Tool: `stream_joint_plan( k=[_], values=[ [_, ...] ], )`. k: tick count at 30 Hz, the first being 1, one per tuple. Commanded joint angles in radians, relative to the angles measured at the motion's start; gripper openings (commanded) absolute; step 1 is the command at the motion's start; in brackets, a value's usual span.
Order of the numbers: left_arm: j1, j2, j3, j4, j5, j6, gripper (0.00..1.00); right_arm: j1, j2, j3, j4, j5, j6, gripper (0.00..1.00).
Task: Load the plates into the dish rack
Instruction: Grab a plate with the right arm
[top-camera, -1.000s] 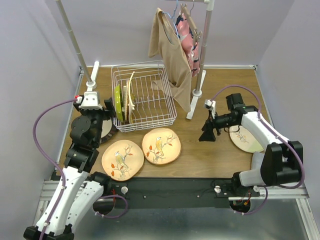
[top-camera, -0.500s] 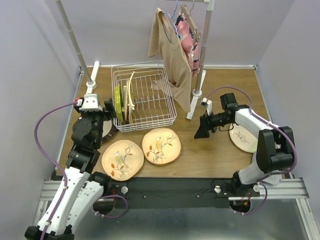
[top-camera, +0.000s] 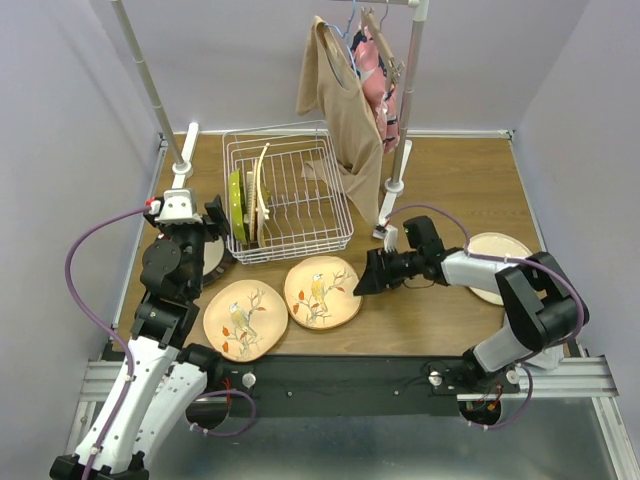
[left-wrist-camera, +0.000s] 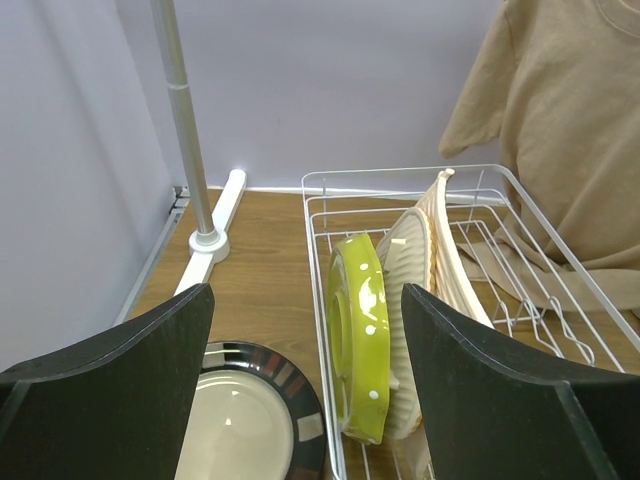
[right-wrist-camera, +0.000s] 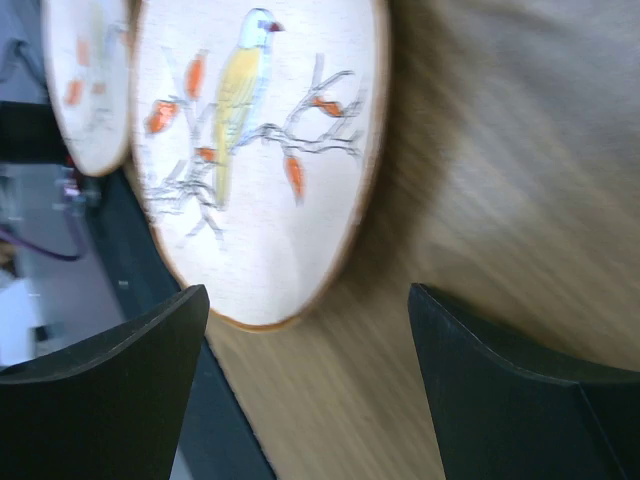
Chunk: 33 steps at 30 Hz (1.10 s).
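Note:
The white wire dish rack (top-camera: 300, 200) (left-wrist-camera: 480, 182) holds a lime dotted plate (top-camera: 236, 206) (left-wrist-camera: 358, 340) and cream ribbed plates (left-wrist-camera: 412, 270) standing on edge at its left end. Two peach bird plates (top-camera: 245, 318) (top-camera: 323, 291) lie flat in front of it. My right gripper (top-camera: 368, 278) (right-wrist-camera: 308, 295) is open, low over the wood just right of the nearer bird plate (right-wrist-camera: 260, 150). My left gripper (top-camera: 212, 222) (left-wrist-camera: 305, 290) is open, held high to the left of the rack, above a dark-rimmed beige plate (top-camera: 213, 260) (left-wrist-camera: 240, 420). A cream plate (top-camera: 497, 248) lies at the right.
A white clothes-rail stand (top-camera: 398, 170) with a tan shirt (top-camera: 345, 110) and a pink garment hangs over the rack's right end. Its other pole (top-camera: 150, 90) (left-wrist-camera: 185, 130) stands at the back left. Walls close in on three sides.
My right arm has swung left, away from the cream plate at the right, and now sits beside the right-hand bird plate. The left arm has hardly moved.

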Motion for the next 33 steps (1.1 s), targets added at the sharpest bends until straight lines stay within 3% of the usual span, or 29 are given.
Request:
stream_joint_plan(
  k=[1,10,16,17,22,26,28,33],
  values=[
    [0.009,-0.007,-0.014,0.035,-0.032,0.005,0.85,0.027,-0.002,-0.100,0.287,0.129,0.170,0.89],
    [0.010,0.007,-0.013,0.035,-0.020,0.007,0.85,0.029,0.136,-0.081,0.360,0.118,0.282,0.84],
    [0.013,0.001,-0.014,0.035,-0.021,0.008,0.85,0.029,0.200,-0.067,0.360,0.101,0.293,0.57],
    [0.013,0.002,-0.014,0.035,-0.023,0.007,0.85,0.027,0.205,-0.067,0.358,0.098,0.292,0.48],
    [0.016,0.007,-0.014,0.036,-0.015,0.008,0.85,0.027,0.234,-0.049,0.344,0.084,0.292,0.30],
    [0.016,0.010,-0.014,0.038,-0.003,0.008,0.85,0.026,0.234,-0.039,0.338,0.064,0.279,0.07],
    [0.016,0.010,-0.014,0.038,-0.001,0.008,0.85,0.018,0.213,-0.042,0.338,0.049,0.275,0.01],
    [0.018,0.012,-0.013,0.036,0.016,0.001,0.85,-0.020,0.099,-0.056,0.330,0.009,0.249,0.01]
  ],
)
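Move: The bird plate lies flat about 9 cm to the right hand's left, some 1 cm nearer the base, its middle about 3 cm below the open fingers. From that hand, the second bird plate is some 24 cm left and 6 cm back, and the dish rack's middle is roughly 15 cm left and 18 cm ahead. From the idle left hand, the nearer bird plate is about 20 cm right, 8 cm back and 32 cm down. The right fingers pinch the bird plate's right-hand rim, closing from wide open to shut. To get there the hand slides about 3 cm forward and 2 cm left, onto the rim, then sinks 2 cm or so as the fingers come together. The wrist turns some 10 degrees clockwise with a slight tilt. ##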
